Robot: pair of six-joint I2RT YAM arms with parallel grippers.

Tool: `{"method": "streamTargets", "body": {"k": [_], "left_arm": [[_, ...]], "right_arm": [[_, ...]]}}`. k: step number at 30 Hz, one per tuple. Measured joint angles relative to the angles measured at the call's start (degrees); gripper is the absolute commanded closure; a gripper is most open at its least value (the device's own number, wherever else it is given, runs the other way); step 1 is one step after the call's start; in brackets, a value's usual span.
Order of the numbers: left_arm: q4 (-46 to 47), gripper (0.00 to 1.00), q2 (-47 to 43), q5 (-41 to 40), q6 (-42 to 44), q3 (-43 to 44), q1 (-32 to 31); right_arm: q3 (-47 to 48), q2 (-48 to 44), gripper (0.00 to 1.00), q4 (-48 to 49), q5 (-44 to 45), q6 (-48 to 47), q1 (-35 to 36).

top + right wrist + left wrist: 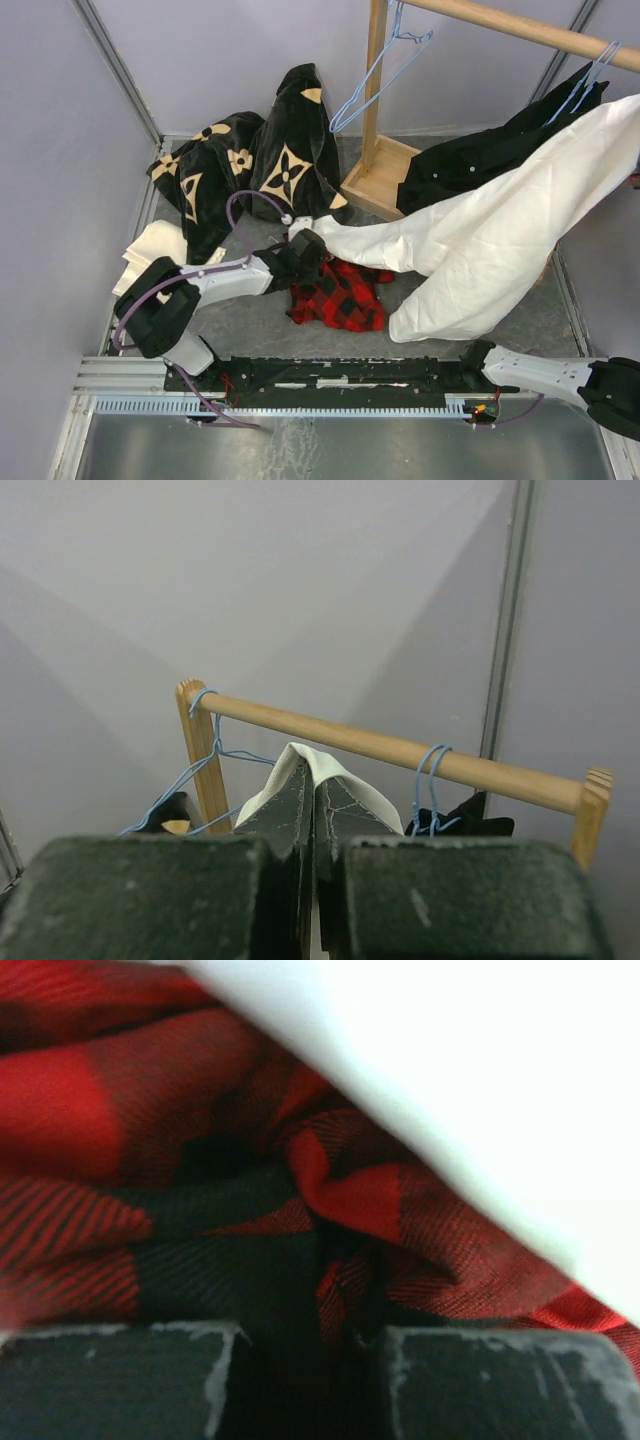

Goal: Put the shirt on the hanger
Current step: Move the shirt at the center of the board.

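Observation:
The white shirt (500, 230) hangs stretched from the upper right edge down to the table's middle. My right gripper (313, 780) is shut on a fold of it (361, 796), held up facing the wooden rod (400, 750); the top view does not show this gripper. An empty light-blue hanger (370, 78) hangs at the rod's left end (180, 786). My left gripper (305, 255) is down where the shirt's low end meets the red-and-black plaid shirt (345, 295). Its jaws (310, 1350) are closed on a plaid fold (100, 1110), with white cloth (480, 1080) just above.
A black garment (490, 160) hangs on a second blue hanger (590, 75) at the rod's right. The rack's wooden base (385, 175) stands at the back. A black garment with tan flower marks (240, 170) lies back left, next to a cream cloth (155, 250).

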Motion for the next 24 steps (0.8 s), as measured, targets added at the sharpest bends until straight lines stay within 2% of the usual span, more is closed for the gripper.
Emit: {"method": "streamTargets", "body": {"k": [3,7,11,16,24], "left_arm": [[-5.35,0.97,-4.28,-1.07,-0.85,-1.29,6.05],[-15.19,0.97,-15.93,-3.3,-0.42,-2.86,19.39],[-23.43,0.97,-24.72,-5.62,3.13,1.73,29.27],[-28.89,0.97,-24.44,-7.91,8.52,12.83,37.35],[-32.33,0.97,-22.45,-7.56,13.68,17.97,50.45]], "right_arm": [[0.28,-1.25,1.0,0.68,0.94,-1.42,0.0],[1.09,-2.14,1.0,2.23,2.23,-3.72,0.0],[1.18,-3.28,1.0,3.06,2.51,-4.66,0.0],[2.03,-3.54,1.0,2.05,2.23,-4.07,0.0],[2.56,-1.11,1.0,-1.46,-0.85,0.37,0.0]]}}
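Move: My left hand already grips the plaid shirt, whose middle lies about 8 cm back and 5 cm right of it. It goes towards the pale cloths, some 36 cm left and roughly level ahead; the patterned blanket lies 22 cm ahead and 13 cm left, the white shirt's tail end 5 cm ahead and 4 cm right. From my right hand, still pinching the white shirt, the board's centre is 33 cm left, 6 cm ahead and about 66 cm down. I sweep the plaid shirt away to the left with my left hand, some 32 cm, starting low and then climbing about 17 cm while easing forward towards the pale cloths. The hand turns about 45 degrees counter-clockwise and keeps its pinch. My right hand holds the white shirt high, sways about 6 cm right and back, then returns most of the way. ##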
